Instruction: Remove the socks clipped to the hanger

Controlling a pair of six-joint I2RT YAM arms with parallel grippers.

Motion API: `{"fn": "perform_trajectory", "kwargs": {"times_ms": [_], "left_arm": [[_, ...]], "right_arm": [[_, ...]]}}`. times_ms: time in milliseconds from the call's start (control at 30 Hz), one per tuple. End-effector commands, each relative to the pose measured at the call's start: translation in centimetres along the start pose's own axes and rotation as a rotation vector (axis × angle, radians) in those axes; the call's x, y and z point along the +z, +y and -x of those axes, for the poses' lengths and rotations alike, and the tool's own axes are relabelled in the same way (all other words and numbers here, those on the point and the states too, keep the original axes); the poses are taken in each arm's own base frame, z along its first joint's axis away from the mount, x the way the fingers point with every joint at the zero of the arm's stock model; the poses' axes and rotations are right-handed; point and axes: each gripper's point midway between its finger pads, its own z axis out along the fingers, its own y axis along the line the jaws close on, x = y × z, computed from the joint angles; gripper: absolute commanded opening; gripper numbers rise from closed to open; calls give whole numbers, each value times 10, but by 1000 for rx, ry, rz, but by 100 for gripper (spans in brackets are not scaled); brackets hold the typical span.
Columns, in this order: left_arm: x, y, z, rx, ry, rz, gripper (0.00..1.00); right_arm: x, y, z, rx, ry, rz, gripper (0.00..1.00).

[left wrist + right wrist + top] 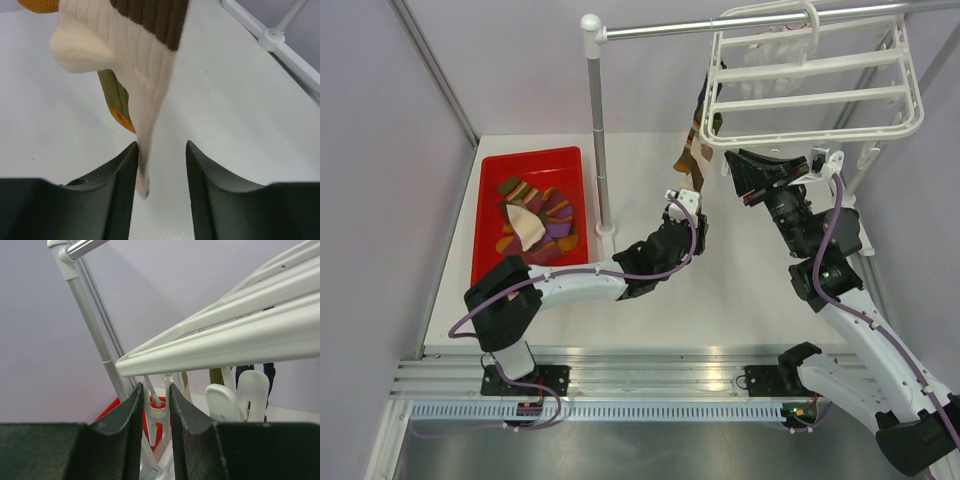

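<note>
The white hanger (810, 96) hangs from a metal rail at the back right. A brown-and-cream striped sock (692, 152) dangles from its left corner. My left gripper (685, 203) is just under that sock. In the left wrist view its jaws (161, 145) stand apart around the cream toe (142, 165), which touches only the left finger; an olive and orange sock (116, 95) hangs behind. My right gripper (156, 387) is shut on a white clip (159, 415) below the hanger's frame (225, 345). A dark navy sock (270, 371) shows behind other clips.
A red bin (530, 154) at the left holds several loose socks (535, 222). The metal pole stand (600, 150) rises between the bin and my left arm. Purple walls close in the table on the left and at the back.
</note>
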Motion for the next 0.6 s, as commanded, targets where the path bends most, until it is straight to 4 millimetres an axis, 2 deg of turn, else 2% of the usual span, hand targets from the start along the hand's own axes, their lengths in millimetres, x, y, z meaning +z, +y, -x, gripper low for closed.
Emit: {"fn": "perform_trajectory", "kwargs": {"times_ms": [0, 67, 100, 167, 333, 467, 567], "left_arm": [[3, -3, 35, 10, -108, 42, 45], [3, -4, 35, 17, -109, 47, 27], [3, -2, 36, 19, -113, 55, 13], [1, -4, 36, 30, -111, 55, 2], [-17, -15, 49, 49, -139, 39, 2], [-31, -20, 45, 59, -136, 28, 2], [-41, -24, 42, 57, -134, 22, 2]], "right_arm": [[0, 6, 24, -20, -53, 10, 1], [-1, 6, 25, -19, -53, 10, 1], [-1, 6, 24, -17, -53, 10, 1], [-3, 7, 24, -19, -50, 8, 1], [-9, 2, 24, -29, -51, -16, 1], [-16, -4, 17, -35, -37, -39, 2], [-22, -5, 15, -34, -29, -46, 10]]}}
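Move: The toe of the brown-and-cream sock hangs right between my left fingertips, within a centimetre of my left hand. The hanger clip I squeeze with my right hand is about 25 cm above my left hand, a couple of centimetres to its right and level with it fore and aft. An olive sock's toe hangs some 12 cm ahead of my left hand, 3 cm right and 8 cm up. From my right hand, the cream toe lies about 25 cm below, 2 cm left and 1 cm ahead. I finish shutting my half-closed left fingers on the hanging sock toe, pinch it, then draw my left hand back about 3 cm and up some 2 cm, tipping the fingertips slightly upward. My right hand keeps its squeeze on the clip and eases about 2 cm back and to the right near the end. ##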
